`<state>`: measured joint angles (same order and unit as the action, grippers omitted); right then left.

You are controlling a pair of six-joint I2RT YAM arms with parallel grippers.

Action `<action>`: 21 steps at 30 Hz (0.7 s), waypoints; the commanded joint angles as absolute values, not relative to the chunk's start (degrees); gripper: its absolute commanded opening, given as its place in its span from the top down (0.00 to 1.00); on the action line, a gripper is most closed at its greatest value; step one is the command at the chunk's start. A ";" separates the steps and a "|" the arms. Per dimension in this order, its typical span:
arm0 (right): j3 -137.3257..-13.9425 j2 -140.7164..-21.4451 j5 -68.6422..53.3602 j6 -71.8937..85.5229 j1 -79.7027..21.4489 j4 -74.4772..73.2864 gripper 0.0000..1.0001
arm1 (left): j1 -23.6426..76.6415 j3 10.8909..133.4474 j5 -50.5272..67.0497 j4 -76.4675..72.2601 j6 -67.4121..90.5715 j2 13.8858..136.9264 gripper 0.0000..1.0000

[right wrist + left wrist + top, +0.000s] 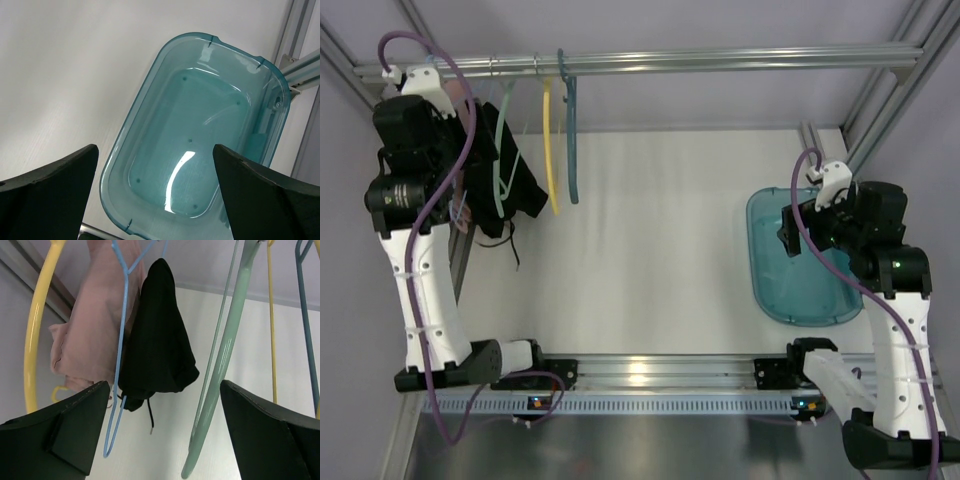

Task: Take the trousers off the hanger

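Observation:
The black trousers hang folded over the thin sky-blue hanger, with a drawstring dangling below. From above, the trousers show at the rail's left end, beside the left arm. My left gripper is open just short of the trousers' lower edge and grips nothing. The hanger's lower loop and the bend of a pale green hanger show between its fingers. My right gripper is open and holds nothing above a teal bin.
A pink garment hangs behind the sky-blue hanger. Yellow hangers and a darker teal-blue hanger hang on the same metal rail. The bin sits on the white table at the right.

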<state>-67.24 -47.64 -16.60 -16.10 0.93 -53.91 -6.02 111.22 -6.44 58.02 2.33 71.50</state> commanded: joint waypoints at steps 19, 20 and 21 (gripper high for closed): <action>-65.65 -47.37 -19.16 -17.05 1.58 -54.76 0.01 | -36.74 118.66 31.89 55.56 -6.32 85.43 0.03; -65.57 -47.37 -19.16 -16.88 1.58 -54.58 0.01 | -36.74 117.35 33.04 54.59 -7.72 84.99 0.04; -65.22 -47.46 -19.16 -16.88 1.58 -54.49 0.01 | -36.74 116.46 34.18 53.54 -8.34 83.69 0.05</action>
<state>-65.25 -47.46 -18.13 -16.49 0.93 -55.33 -36.38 117.38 26.72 57.34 -3.68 85.71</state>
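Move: The black trousers hang some 15 cm ahead of the left hand, about 2 cm to its left and 12 cm below; the pink garment is level with them, 9 cm farther left and a little higher. Of the nearer hangers, at about hand height, the blue stands 8 cm ahead and 6 left, the yellow 6 ahead and 14 left, the green 5 ahead and 4 right. From the right hand the trousers are roughly 20 cm ahead, 53 left, slightly above. Heading for the gap between the yellow and blue hangers, in front of the garments, the open left hand first pokes forward about 3 cm, then sweeps some 10 cm left, the last part slower and sinking about 2 cm. The wrist rolls around 10 degrees, left side dropping. The fingers stay wide, ending close by both hangers; contact can't be told. ##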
